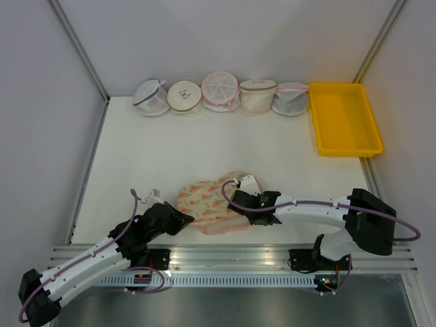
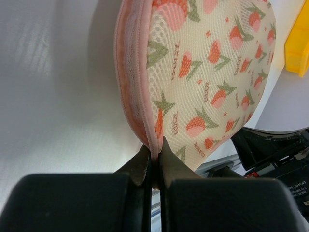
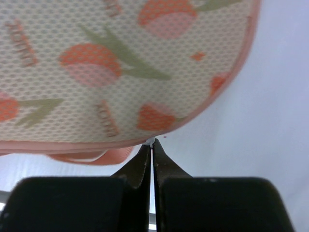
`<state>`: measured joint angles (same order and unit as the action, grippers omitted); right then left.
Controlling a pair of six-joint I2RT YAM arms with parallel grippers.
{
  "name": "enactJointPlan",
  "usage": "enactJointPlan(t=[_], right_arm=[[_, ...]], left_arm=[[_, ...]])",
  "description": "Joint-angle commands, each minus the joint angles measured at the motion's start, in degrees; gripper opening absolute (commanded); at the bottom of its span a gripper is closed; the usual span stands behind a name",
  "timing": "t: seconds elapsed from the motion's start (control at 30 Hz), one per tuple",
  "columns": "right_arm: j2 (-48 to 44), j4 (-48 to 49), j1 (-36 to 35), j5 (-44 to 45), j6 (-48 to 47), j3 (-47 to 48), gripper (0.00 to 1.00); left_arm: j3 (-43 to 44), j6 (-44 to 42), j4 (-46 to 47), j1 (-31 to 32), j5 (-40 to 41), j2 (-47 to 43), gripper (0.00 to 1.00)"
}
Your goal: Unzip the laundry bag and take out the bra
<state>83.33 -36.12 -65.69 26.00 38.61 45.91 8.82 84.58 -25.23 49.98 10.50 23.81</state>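
The laundry bag (image 1: 208,197), cream mesh with an orange-pink print and pink trim, lies near the front of the table between my two grippers. My left gripper (image 1: 185,219) is at its left end. In the left wrist view that gripper (image 2: 155,153) is shut on the pink trim of the bag (image 2: 207,72). My right gripper (image 1: 246,203) is at the bag's right side. In the right wrist view it (image 3: 152,147) is shut on a small white tab, seemingly the zipper pull (image 3: 153,141), at the edge of the bag (image 3: 120,63). The bra is hidden.
Several round mesh bags (image 1: 219,92) line the back of the table. A yellow tray (image 1: 344,119) stands at the back right. A metal rail (image 1: 231,257) runs along the near edge by the arm bases.
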Motion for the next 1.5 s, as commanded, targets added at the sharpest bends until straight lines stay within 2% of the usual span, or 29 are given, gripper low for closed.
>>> enactJointPlan(t=[0.0,0.2,0.3,0.4,0.43,0.5,0.53,0.6,0.77,1.07,1.3,1.47], right_arm=[[0.2,-6.9,0.3,8.1,1.1,1.1,0.01],[0.8,-7.4,0.4,8.7,1.5,1.1,0.0],[1.0,-7.2,0.4,8.4,1.5,1.1,0.01],[1.0,-7.3,0.4,8.0,1.6,1.1,0.0],[1.0,-7.4,0.4,8.0,1.6,1.0,0.01],[0.7,-7.6,0.4,7.8,1.9,0.7,0.01],[0.3,-7.6,0.4,7.8,2.0,0.5,0.01],[-0.2,-7.7,0.5,7.6,2.2,0.0,0.0],[-2.1,-7.8,0.4,6.4,2.5,-1.2,0.01],[-6.7,-8.1,0.5,4.7,3.4,-2.8,0.0],[-7.7,-7.3,0.3,3.1,3.4,-3.5,0.0],[-8.0,-6.2,0.4,1.3,3.1,-3.8,0.0]], left_arm=[[0.4,-4.2,-4.3,-0.3,1.3,-0.3,0.02],[1.9,-5.6,-5.3,-0.7,3.0,0.2,0.03],[2.9,-6.3,-4.2,-1.1,3.8,0.9,0.12],[3.9,-7.8,-1.7,-1.8,3.8,3.2,0.25],[4.3,-8.2,0.2,-2.1,3.6,4.7,0.42],[5.5,-9.5,2.9,-2.7,3.0,6.9,0.55],[5.9,-9.9,5.2,-3.0,2.6,7.8,0.71],[7.4,-10.6,7.6,-3.4,2.0,11.3,0.86],[10.9,-12.9,16.4,-5.5,-1.2,20.9,0.9],[18.1,-15.4,29.7,-9.7,-9.3,43.5,0.88],[26.3,-19.9,33.8,-15.4,-12.7,50.4,0.89],[34.8,-21.7,36.2,-19.9,-18.0,60.6,0.89]])
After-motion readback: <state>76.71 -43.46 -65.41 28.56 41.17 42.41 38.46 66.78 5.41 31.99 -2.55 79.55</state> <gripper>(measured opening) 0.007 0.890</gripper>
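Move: Between the two grippers lies the laundry bag, its middle about 7 cm ahead and 10 cm right of the left hand, whose shut fingers hold its near left rim. The bag's far left rim is some 12 cm ahead and 1 cm right of that hand, the pink strip 2 cm back and 10 cm right. From the right hand, pinching the zipper pull, the bag's middle is roughly 3 cm ahead and 6 cm left; everything is 1 to 2 cm below the hands. Letting go of the bag's near left rim, the left hand first eases about 1 cm left and down, opens wide, then swings some 16 cm forward and 7 cm right, rising late, to come over the bag's far left part with open fingers. The right hand keeps its pinch on the zipper pull and draws it about 4 cm to the right, rolling slightly. ##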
